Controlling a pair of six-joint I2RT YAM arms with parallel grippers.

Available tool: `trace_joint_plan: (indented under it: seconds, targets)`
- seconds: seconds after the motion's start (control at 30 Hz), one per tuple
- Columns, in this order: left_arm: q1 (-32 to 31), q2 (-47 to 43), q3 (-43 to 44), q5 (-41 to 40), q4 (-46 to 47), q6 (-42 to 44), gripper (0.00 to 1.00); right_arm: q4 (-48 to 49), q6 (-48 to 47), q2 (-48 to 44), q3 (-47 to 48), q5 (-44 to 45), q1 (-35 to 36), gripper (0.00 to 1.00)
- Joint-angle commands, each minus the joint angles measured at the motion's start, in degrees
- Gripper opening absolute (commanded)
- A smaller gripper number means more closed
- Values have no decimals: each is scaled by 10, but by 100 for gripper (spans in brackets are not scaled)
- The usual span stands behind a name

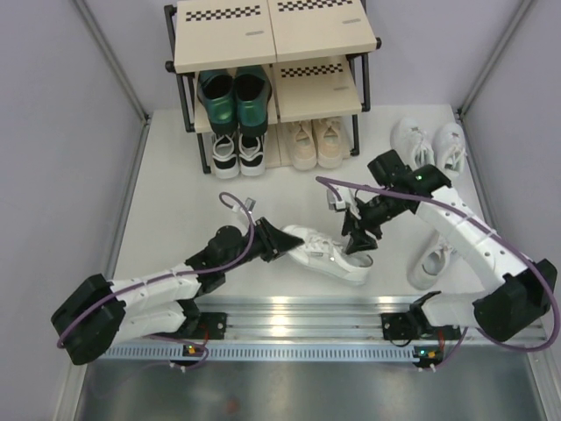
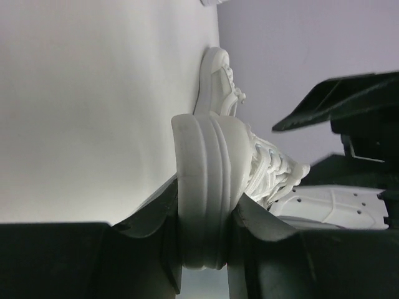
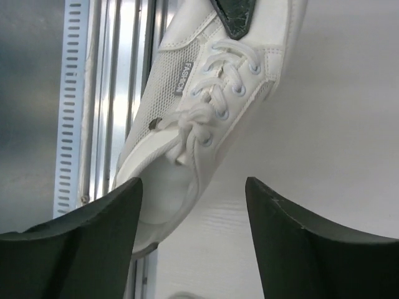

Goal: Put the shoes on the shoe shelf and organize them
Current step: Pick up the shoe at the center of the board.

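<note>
A white sneaker [image 1: 329,254] is held slantwise above the floor. My left gripper [image 1: 279,239] is shut on its toe; in the left wrist view the jaws [image 2: 206,218] clamp the thick white sole [image 2: 209,168]. My right gripper [image 1: 358,237] is open just beside the heel. In the right wrist view its jaws [image 3: 193,205] are wide apart, with the sneaker's [image 3: 206,112] heel opening next to the left finger but not pinched. The shoe shelf [image 1: 223,39] holds green heeled shoes [image 1: 232,98], black-and-white sneakers [image 1: 237,153] and beige sneakers [image 1: 316,142].
A pair of white sneakers [image 1: 429,140] sits at the back right by the wall. One more white sneaker [image 1: 434,263] lies under my right arm, also seen far off in the left wrist view [image 2: 218,87]. A metal rail [image 1: 289,311] runs along the near edge.
</note>
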Motion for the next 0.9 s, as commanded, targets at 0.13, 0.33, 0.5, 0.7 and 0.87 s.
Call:
trace_joint_plan:
  seconds: [0.13, 0.33, 0.5, 0.7, 0.87]
  targets:
    - [18, -85, -68, -70, 71, -87, 0, 91, 74, -116, -6, 15, -38, 100]
    - [22, -139, -85, -127, 48, -130, 0, 177, 96, -172, -130, -48, -65, 99]
    - [22, -154, -77, -145, 42, -146, 0, 253, 154, -195, -176, -15, -66, 99]
    - [22, -142, -51, -150, 42, -152, 0, 342, 221, -206, -204, -54, -64, 99]
    - [23, -131, -26, -146, 43, -146, 0, 344, 228, -167, -188, -38, -52, 99]
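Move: The left gripper already pinches the white shoe by its toe; the shoe's middle is about 12 cm to its right, 3 cm back and 2 cm lower. From the half-open right gripper, that middle is roughly 7 cm left, 3 cm back and 4 cm below. Around the right hand, the other white shoe stands some 32 cm to the right, 6 cm back and 14 cm down, the beige shoes about 33 cm ahead, 8 cm left and 12 cm down. Keeping its pinch on the toe, the left hand draws the shoe about 5 cm left and some 2 cm forward, dipping and coming back up while turning it nearly 20 degrees counter-clockwise. The right fingers open wide; that hand rises nearly 4 cm, sinks about 5, then lifts slightly and eases forward, rolling and turning clockwise to set its fingers either side of the heel. ##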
